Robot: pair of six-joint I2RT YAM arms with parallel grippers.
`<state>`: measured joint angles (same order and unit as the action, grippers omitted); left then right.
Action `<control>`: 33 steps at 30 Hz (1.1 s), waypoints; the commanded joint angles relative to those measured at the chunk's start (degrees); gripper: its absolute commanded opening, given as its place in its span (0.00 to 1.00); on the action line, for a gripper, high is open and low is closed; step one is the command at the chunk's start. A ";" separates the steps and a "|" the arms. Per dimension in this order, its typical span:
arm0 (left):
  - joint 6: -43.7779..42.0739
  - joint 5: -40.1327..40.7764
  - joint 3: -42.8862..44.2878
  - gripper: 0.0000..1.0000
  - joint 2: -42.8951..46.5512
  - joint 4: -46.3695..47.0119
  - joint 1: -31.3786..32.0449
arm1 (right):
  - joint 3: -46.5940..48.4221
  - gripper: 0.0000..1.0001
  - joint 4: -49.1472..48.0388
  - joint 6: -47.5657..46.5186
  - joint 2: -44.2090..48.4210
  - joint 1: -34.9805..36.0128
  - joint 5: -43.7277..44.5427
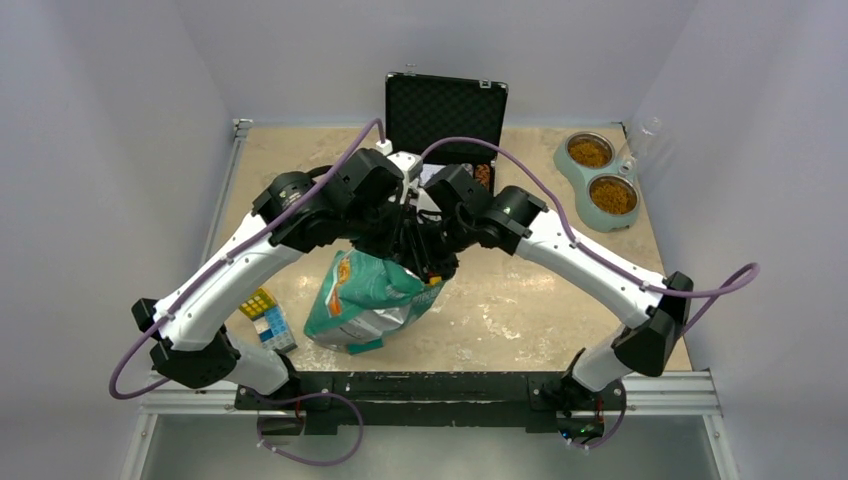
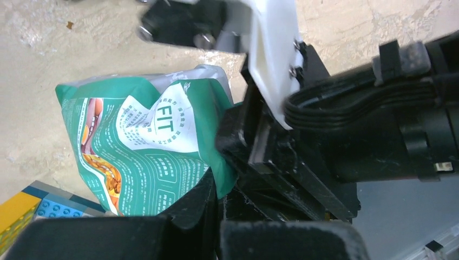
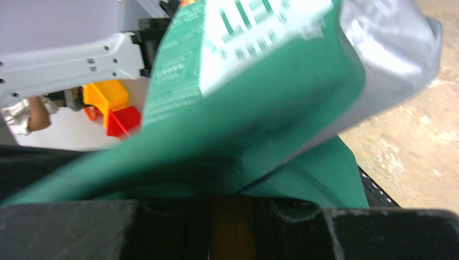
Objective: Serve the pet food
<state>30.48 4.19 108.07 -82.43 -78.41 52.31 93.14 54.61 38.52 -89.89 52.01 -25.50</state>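
A teal-green pet food bag [image 1: 365, 300] with a silver side stands on the table's near middle. Both grippers meet at its top. My left gripper [image 1: 400, 245] is shut, with the bag's top edge [image 2: 224, 179] pinched between its black fingers [image 2: 189, 206]. From the other side my right gripper [image 1: 435, 262] is shut on a fold of the bag [image 3: 303, 179], which fills the right wrist view. Brown pet food [image 1: 590, 152] fills both bowls of a pale green feeder [image 1: 572, 180] at the back right. No kibble shows at the bag's mouth.
An open black case [image 1: 445, 110] stands at the back centre. A colourful block box [image 1: 268, 318] lies left of the bag, by the left arm's base. Red and yellow things [image 3: 113, 108] show beyond the table's front edge. Grey walls enclose the table.
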 commanded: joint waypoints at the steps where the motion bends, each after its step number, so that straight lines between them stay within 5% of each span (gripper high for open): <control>1: 1.19 7.76 1.91 0.00 4.20 4.60 1.30 | -6.71 0.00 4.11 -2.70 3.33 -0.17 12.41; 6: 2.30 11.25 -2.73 0.00 8.40 8.48 1.30 | -6.22 0.00 13.63 -4.51 5.33 -0.08 21.42; 10: 0.82 4.94 -4.86 0.00 9.04 14.75 1.30 | -5.29 0.00 11.35 -2.49 1.66 0.75 20.35; 20: 3.71 -8.77 -5.47 0.00 5.48 19.96 1.30 | -2.01 0.00 -14.51 3.22 -15.95 3.01 0.09; 33: 2.21 -2.59 -6.65 0.00 8.99 17.56 1.30 | -17.75 0.00 -47.03 6.44 -1.18 0.63 -17.19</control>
<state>31.77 8.62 100.42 -76.42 -74.19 51.13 80.75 29.04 42.70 -91.79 52.10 -35.44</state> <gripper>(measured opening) 0.019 0.288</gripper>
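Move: The right hand, still gripping the scoop at the bag's mouth, has the middle of the pet food bag about 9 cm to its left, 2 cm back and 13 cm below. From that hand the teal piece lies some 7 cm back and 10 cm left, and the chip case about 23 cm ahead and 2 cm right, both roughly 24 cm lower. For the left hand, pinching the rim, the bag's middle is about 6 cm left, 5 cm back and 18 cm down. With the scoop kept in its grip and already in the bag's mouth, the right hand eases about 3 cm to the right, then drives some 8 cm left into the bag, dipping a few centimetres before rising slightly as its fingers tip up towards the left by about 20 degrees. The left hand keeps its pinch on the rim, wavers, and shifts about 2 cm left. ##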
